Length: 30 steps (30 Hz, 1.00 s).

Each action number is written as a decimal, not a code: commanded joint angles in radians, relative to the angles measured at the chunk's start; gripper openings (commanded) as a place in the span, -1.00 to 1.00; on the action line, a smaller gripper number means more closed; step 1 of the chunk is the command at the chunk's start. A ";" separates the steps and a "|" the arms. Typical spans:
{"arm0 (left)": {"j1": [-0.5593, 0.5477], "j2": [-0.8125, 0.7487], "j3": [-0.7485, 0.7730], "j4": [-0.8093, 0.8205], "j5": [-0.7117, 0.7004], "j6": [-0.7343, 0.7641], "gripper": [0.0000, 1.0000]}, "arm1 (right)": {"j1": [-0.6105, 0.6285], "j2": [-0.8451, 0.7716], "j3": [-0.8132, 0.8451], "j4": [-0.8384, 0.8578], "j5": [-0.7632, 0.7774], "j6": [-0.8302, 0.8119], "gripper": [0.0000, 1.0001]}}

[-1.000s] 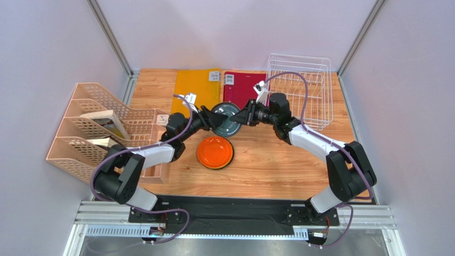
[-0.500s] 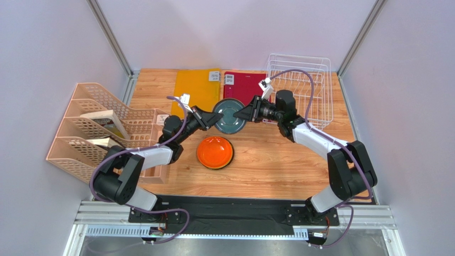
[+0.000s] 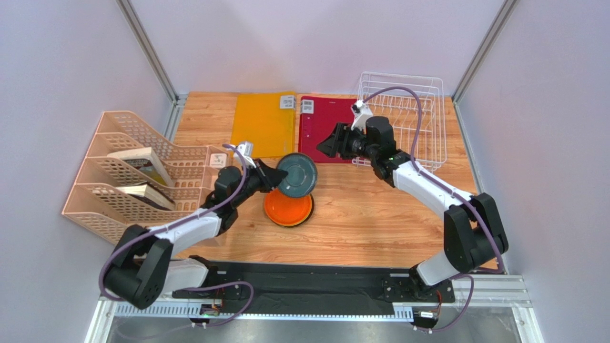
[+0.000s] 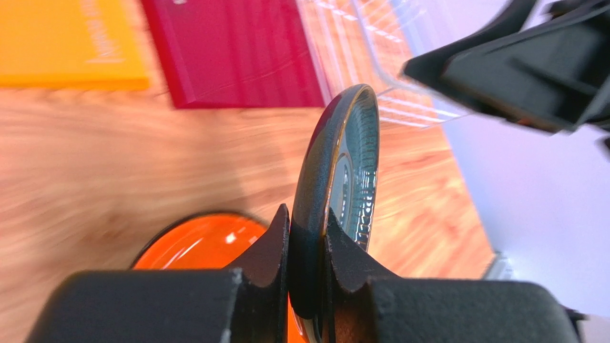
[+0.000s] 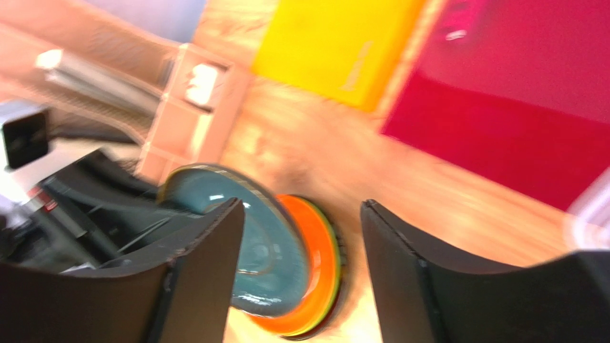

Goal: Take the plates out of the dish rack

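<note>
My left gripper [image 3: 274, 176] is shut on the rim of the dark grey-teal plate [image 3: 297, 175], which it holds roughly flat just above the orange plate [image 3: 288, 211]. In the left wrist view both fingers pinch that plate [image 4: 336, 164], with the orange plate [image 4: 193, 243] below. My right gripper [image 3: 326, 143] stands open and empty, a short way right of and behind the teal plate. In its wrist view the gripper [image 5: 302, 207] frames the teal plate [image 5: 265, 250] and the orange plate [image 5: 322, 271], which has a lime edge under it. The white wire dish rack [image 3: 401, 74] at the back right holds no plates.
A beige file organiser [image 3: 122, 179] with books runs along the left side. An orange folder [image 3: 265, 125] and a red folder [image 3: 322, 118] lie flat at the back. Grey walls close in both sides.
My left gripper shut on the teal plate and drew it nearer, over the orange plate. My right gripper let go of it, opened and pulled back toward the rack.
</note>
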 commanded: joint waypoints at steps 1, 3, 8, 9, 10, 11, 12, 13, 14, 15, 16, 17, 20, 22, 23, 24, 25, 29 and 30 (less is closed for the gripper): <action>0.000 -0.174 -0.026 -0.172 -0.107 0.111 -1.00 | -0.010 -0.097 0.044 -0.091 0.206 -0.113 0.35; 0.000 -0.226 -0.043 -0.244 -0.120 0.116 -1.00 | -0.015 -0.117 0.039 -0.097 0.228 -0.121 0.36; 0.000 -0.280 -0.109 -0.284 -0.139 0.123 -1.00 | -0.030 -0.117 0.044 -0.100 0.246 -0.134 0.37; 0.000 -0.288 -0.118 -0.299 -0.139 0.125 -1.00 | -0.032 -0.113 0.047 -0.108 0.245 -0.135 0.37; 0.000 -0.291 -0.124 -0.304 -0.137 0.128 -1.00 | -0.035 -0.103 0.053 -0.111 0.245 -0.134 0.38; 0.000 -0.293 -0.132 -0.306 -0.137 0.128 -1.00 | -0.036 -0.099 0.054 -0.111 0.242 -0.131 0.37; 0.000 -0.294 -0.146 -0.303 -0.136 0.127 -1.00 | -0.036 -0.097 0.054 -0.109 0.242 -0.130 0.38; 0.000 -0.294 -0.152 -0.301 -0.133 0.125 -1.00 | -0.038 -0.091 0.056 -0.109 0.238 -0.129 0.38; 0.000 -0.293 -0.158 -0.296 -0.128 0.119 -1.00 | -0.036 -0.086 0.057 -0.109 0.237 -0.129 0.38; 0.000 -0.291 -0.170 -0.284 -0.125 0.117 -1.00 | -0.038 -0.085 0.056 -0.108 0.235 -0.127 0.38; 0.000 -0.291 -0.177 -0.276 -0.124 0.114 -1.00 | -0.036 -0.079 0.056 -0.108 0.235 -0.126 0.38; 0.000 -0.288 -0.181 -0.269 -0.124 0.110 -1.00 | -0.038 -0.077 0.059 -0.108 0.235 -0.126 0.38; 0.000 -0.280 -0.189 -0.261 -0.116 0.111 -1.00 | -0.038 -0.067 0.059 -0.109 0.242 -0.127 0.38; 0.000 -0.270 -0.192 -0.263 -0.114 0.113 -1.00 | -0.039 -0.062 0.060 -0.111 0.255 -0.130 0.38; 0.000 -0.264 -0.192 -0.264 -0.111 0.116 -1.00 | -0.038 -0.062 0.060 -0.111 0.260 -0.134 0.39; 0.000 -0.250 -0.191 -0.263 -0.102 0.122 -0.93 | -0.038 -0.060 0.060 -0.111 0.271 -0.140 0.38; 0.000 -0.242 -0.192 -0.264 -0.104 0.120 -0.87 | -0.036 -0.060 0.059 -0.111 0.278 -0.141 0.38; 0.000 -0.202 -0.191 -0.263 -0.104 0.119 -0.68 | -0.038 -0.070 0.051 -0.111 0.304 -0.153 0.39; 0.000 -0.198 -0.190 -0.264 -0.104 0.119 -0.66 | -0.039 -0.073 0.048 -0.111 0.310 -0.157 0.39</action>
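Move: The left hand holds the dark plate by its rim; the orange plate on the stack, where it is being taken, lies about 6 cm back from that hand, nearly level sideways (1 cm right) and some 13 cm below. On the table beyond, the red folder's middle is about 28 cm ahead and 17 cm right, the yellow folder's 28 cm ahead and 7 cm left. From the empty right hand the orange plate is roughly 14 cm back, 14 cm left and 16 cm below. Keeping its pinch on the rim of the dark plate, the left hand swings left and back, then sinks steeply over the orange plate, about 7 cm down with some 5 cm back and 5 cm left in all, its fingers tipping about 15 degrees further down before it slows to a creep just above the stack. The right hand, already open and empty, draws off to the right and a little forward, away from the plates and towards the dish rack. ##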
